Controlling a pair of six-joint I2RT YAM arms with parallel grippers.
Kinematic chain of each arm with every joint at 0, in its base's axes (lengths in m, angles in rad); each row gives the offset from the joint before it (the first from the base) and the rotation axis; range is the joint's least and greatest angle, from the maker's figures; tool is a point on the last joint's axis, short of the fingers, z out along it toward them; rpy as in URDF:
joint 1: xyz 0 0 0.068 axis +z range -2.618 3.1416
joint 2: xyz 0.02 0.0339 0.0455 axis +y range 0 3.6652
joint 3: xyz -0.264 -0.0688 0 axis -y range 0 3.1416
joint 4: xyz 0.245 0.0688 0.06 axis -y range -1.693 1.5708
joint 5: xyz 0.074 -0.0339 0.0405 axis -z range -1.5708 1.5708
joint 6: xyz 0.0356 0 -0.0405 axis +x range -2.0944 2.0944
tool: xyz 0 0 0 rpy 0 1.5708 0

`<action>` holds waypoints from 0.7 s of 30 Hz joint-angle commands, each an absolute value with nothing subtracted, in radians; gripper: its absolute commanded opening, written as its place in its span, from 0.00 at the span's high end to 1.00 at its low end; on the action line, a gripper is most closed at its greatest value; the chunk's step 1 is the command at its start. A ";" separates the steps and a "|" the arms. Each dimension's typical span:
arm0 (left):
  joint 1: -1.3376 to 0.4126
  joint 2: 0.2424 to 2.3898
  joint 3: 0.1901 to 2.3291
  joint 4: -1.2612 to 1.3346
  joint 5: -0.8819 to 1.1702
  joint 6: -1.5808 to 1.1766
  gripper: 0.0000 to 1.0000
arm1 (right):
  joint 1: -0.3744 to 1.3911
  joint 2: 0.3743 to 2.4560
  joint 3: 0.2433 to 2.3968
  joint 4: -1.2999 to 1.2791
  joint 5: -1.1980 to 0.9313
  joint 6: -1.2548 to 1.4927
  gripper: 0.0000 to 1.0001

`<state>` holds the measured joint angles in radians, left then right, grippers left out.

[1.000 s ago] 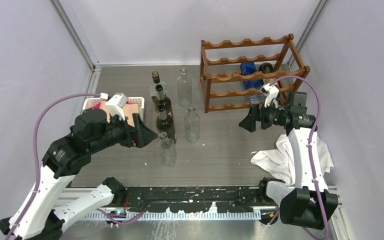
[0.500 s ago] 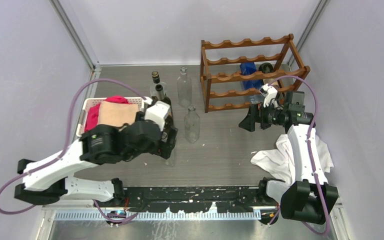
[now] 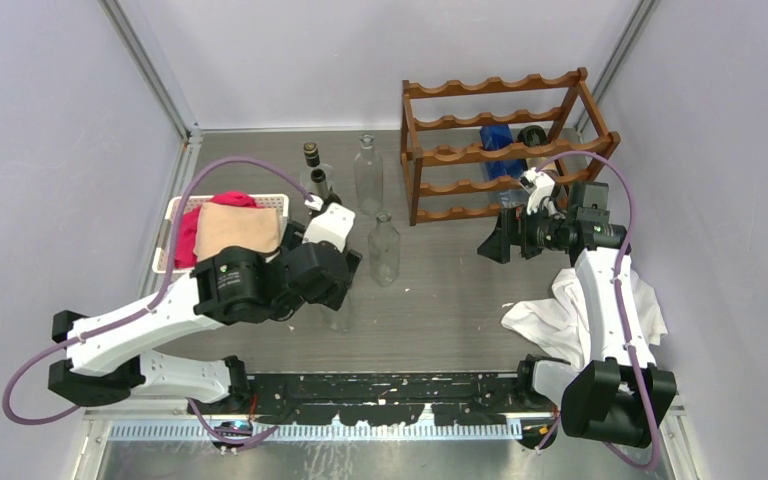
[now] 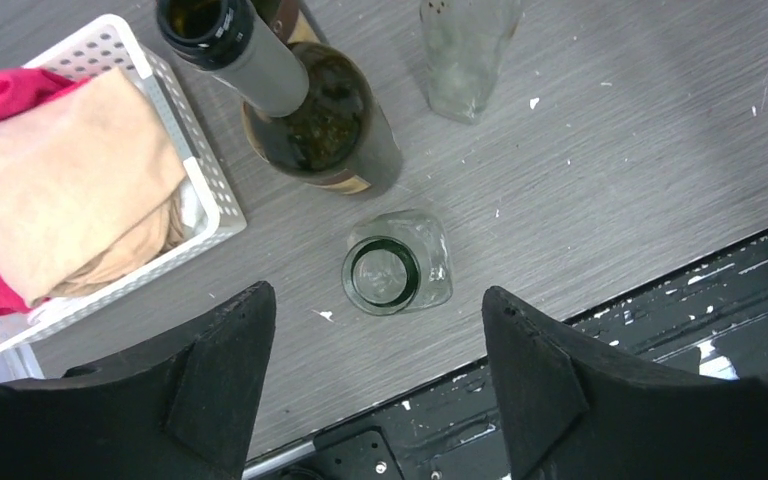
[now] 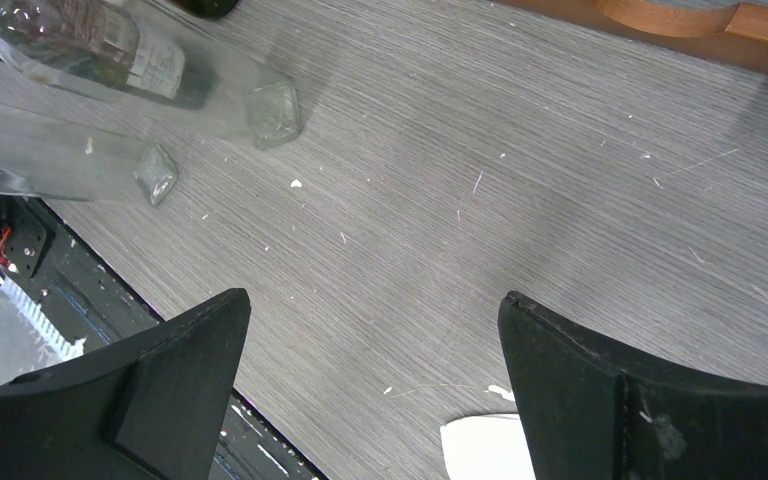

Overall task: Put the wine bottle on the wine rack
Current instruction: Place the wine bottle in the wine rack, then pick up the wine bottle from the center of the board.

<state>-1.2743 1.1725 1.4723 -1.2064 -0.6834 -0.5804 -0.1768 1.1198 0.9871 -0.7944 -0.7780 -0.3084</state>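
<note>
The reddish-brown wine rack (image 3: pixel 500 150) stands at the back right of the table. A dark wine bottle (image 4: pixel 315 115) stands upright next to the white basket (image 4: pixel 215 190); in the top view my left arm covers most of it. My left gripper (image 4: pixel 377 292) points down at a slant, open and empty, above a small clear bottle (image 4: pixel 397 270) whose mouth shows just beyond the fingertips. From overhead the left gripper (image 3: pixel 340 283) sits over that bottle (image 3: pixel 338 315). Open and empty, my right gripper (image 3: pixel 495 245) hovers in front of the rack, facing bare table (image 5: pixel 372 297).
Two more dark bottle necks (image 3: pixel 316 170) and two clear bottles (image 3: pixel 367 170) (image 3: pixel 384 250) stand around the left gripper. The basket holds red and tan cloths (image 3: pixel 225 228). A white cloth (image 3: pixel 580 305) lies by the right arm. A blue object (image 3: pixel 495 140) rests inside the rack.
My left arm has turned and shifted slightly right, and its gripper now hangs over the bottles. The right arm has barely moved.
</note>
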 commanded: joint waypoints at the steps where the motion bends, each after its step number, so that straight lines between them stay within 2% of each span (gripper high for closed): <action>1: -1.199 1.177 1.420 -1.103 -0.568 -0.548 0.28 | -0.175 1.117 0.996 -0.782 -0.778 -0.317 0.00; 4: -1.168 1.178 1.391 -1.075 -0.510 -0.542 0.32 | -0.175 1.115 0.996 -0.785 -0.777 -0.320 0.00; 9: -1.148 1.195 1.368 -1.052 -0.463 -0.536 0.45 | -0.175 1.115 0.998 -0.788 -0.772 -0.323 0.00; 16: -1.131 1.213 1.361 -1.039 -0.435 -0.523 0.46 | -0.175 1.115 0.999 -0.790 -0.770 -0.326 0.00; 21: -1.116 1.213 1.356 -1.041 -0.428 -0.516 0.57 | -0.175 1.116 0.999 -0.792 -0.770 -0.327 0.00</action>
<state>-1.1282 1.2175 1.3567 -1.0863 -0.4412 -0.5331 -0.1768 1.1198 0.9871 -0.7959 -0.7673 -0.3153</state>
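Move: The clear bottle with the green-tinted mouth stands nearly under the left hand, about 1 cm ahead and 2 cm to the right, its middle some 16 cm lower. A dark wine bottle stands roughly 11 cm farther out than it, and another clear bottle about 11 cm farther out and 10 cm right of it. The cloth basket lies 20 cm ahead and 25 cm left of the left hand. From the idle right hand, the near clear bottle is some 33 cm left and 10 cm back. Bring the left gripper down about 5 cm onto the mouth and neck of the near clear bottle, quickly at first and then easing off, drifting a couple of centimetres to the right. Tip the fingers some 10 degrees more downward on the way and close them from wide to about half open, so that they straddle the neck; contact can't be made out. ##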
